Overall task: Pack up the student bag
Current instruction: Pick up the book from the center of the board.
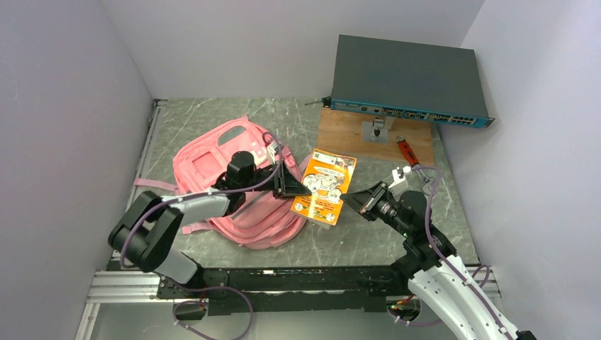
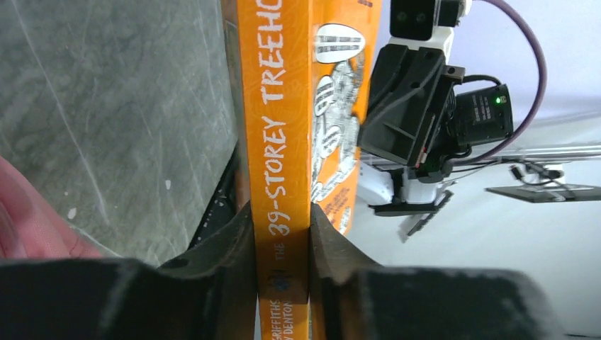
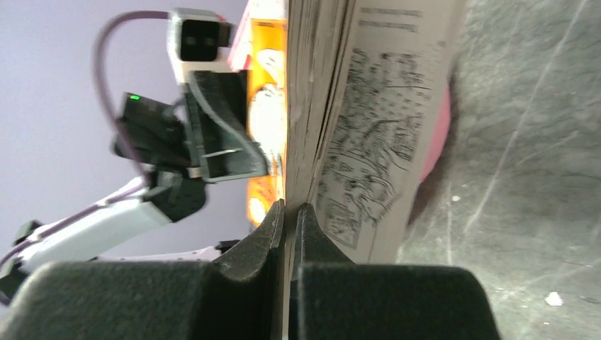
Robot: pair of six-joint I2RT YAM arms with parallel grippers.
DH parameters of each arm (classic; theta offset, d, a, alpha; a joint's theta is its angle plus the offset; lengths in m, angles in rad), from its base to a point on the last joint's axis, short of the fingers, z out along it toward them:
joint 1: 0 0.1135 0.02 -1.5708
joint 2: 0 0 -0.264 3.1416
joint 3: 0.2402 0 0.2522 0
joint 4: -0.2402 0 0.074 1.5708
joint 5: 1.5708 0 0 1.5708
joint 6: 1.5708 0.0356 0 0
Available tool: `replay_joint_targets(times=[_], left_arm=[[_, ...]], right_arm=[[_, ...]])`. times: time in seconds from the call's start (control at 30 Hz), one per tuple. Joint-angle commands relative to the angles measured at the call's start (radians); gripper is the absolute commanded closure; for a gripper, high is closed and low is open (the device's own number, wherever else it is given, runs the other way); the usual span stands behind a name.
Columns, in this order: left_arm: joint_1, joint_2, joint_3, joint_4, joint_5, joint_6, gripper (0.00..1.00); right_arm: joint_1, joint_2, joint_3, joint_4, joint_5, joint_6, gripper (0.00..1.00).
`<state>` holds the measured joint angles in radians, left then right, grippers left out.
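Observation:
The pink student bag lies on the table's left half, under my left arm. An orange paperback book hangs tilted above the table between both grippers. My left gripper is shut on its spine side; the orange spine runs straight up between the jaws in the left wrist view. My right gripper is shut on the book's opposite edge, pinching the cover and some pages, while an illustrated page fans loose to the right. The bag's opening is hidden.
A dark network switch rests on a wooden board at the back right, with a red-handled tool on the board's edge. Walls close in left, back and right.

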<state>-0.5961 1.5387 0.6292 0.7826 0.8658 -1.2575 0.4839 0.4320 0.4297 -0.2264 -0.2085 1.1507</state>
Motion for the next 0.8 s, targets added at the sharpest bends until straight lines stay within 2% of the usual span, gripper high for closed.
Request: replay_joint_targets(times=[0.0,0.07,0.17,0.23,0.33,0.4,0.53,0.77], left_arm=[[-0.010,-0.158,0.114,-0.369,-0.047,0.307,0.85],[-0.010,-0.211,0.149,-0.498,-0.101,0.408,0.92],[-0.010,-0.280,0.193,-0.625,-0.146,0.540,1.00],[-0.010,-0.313,0.219,-0.672,-0.150,0.608,1.00],[-0.009,-0.346,0.231,-0.699,-0.118,0.667,1.00],[-0.006,-0.359,0.223,-0.666,-0.069,0.666,1.00],[-0.004,-0.385,0.207,-0.574,0.023,0.641,1.00],[-0.004,-0.471,0.197,-0.501,0.083,0.643,1.00]], right_arm=[[0.000,0.035,0.015,0.020,-0.033,-0.133,0.92],[0.001,0.060,0.020,-0.010,-0.044,-0.202,0.79],[-0.001,0.079,0.018,-0.021,-0.070,-0.233,0.45],[-0.002,0.096,0.017,0.019,-0.132,-0.233,0.28],[-0.003,0.120,-0.002,0.155,-0.247,-0.209,0.10],[-0.003,0.135,-0.030,0.294,-0.321,-0.186,0.05],[-0.006,0.165,-0.054,0.447,-0.432,-0.158,0.03],[-0.006,0.191,-0.073,0.544,-0.472,-0.100,0.04]])
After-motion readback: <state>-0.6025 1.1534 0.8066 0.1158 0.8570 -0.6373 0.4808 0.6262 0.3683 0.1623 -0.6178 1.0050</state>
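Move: The book is already in the left fingers by its spine, its middle some 6 cm to the right of that hand, 1 cm ahead and about level. The pink bag's middle lies about 20 cm to the left hand's left, 4 cm ahead and 12 cm lower. From the right hand, shut at the page edge, the book's middle is roughly 6 cm left and 3 cm ahead; the wooden board is about 25 cm ahead, 10 cm right, far below. The book, its spine still pinched by the left hand, is raised about 7 cm, carried a little left and then back, and rolled some 30 degrees, far side up. The right fingers spread wide and come free of the pages, dipping 3 cm, then swinging up, left and back after the book's near right part while turning counter-clockwise about 25 degrees. ##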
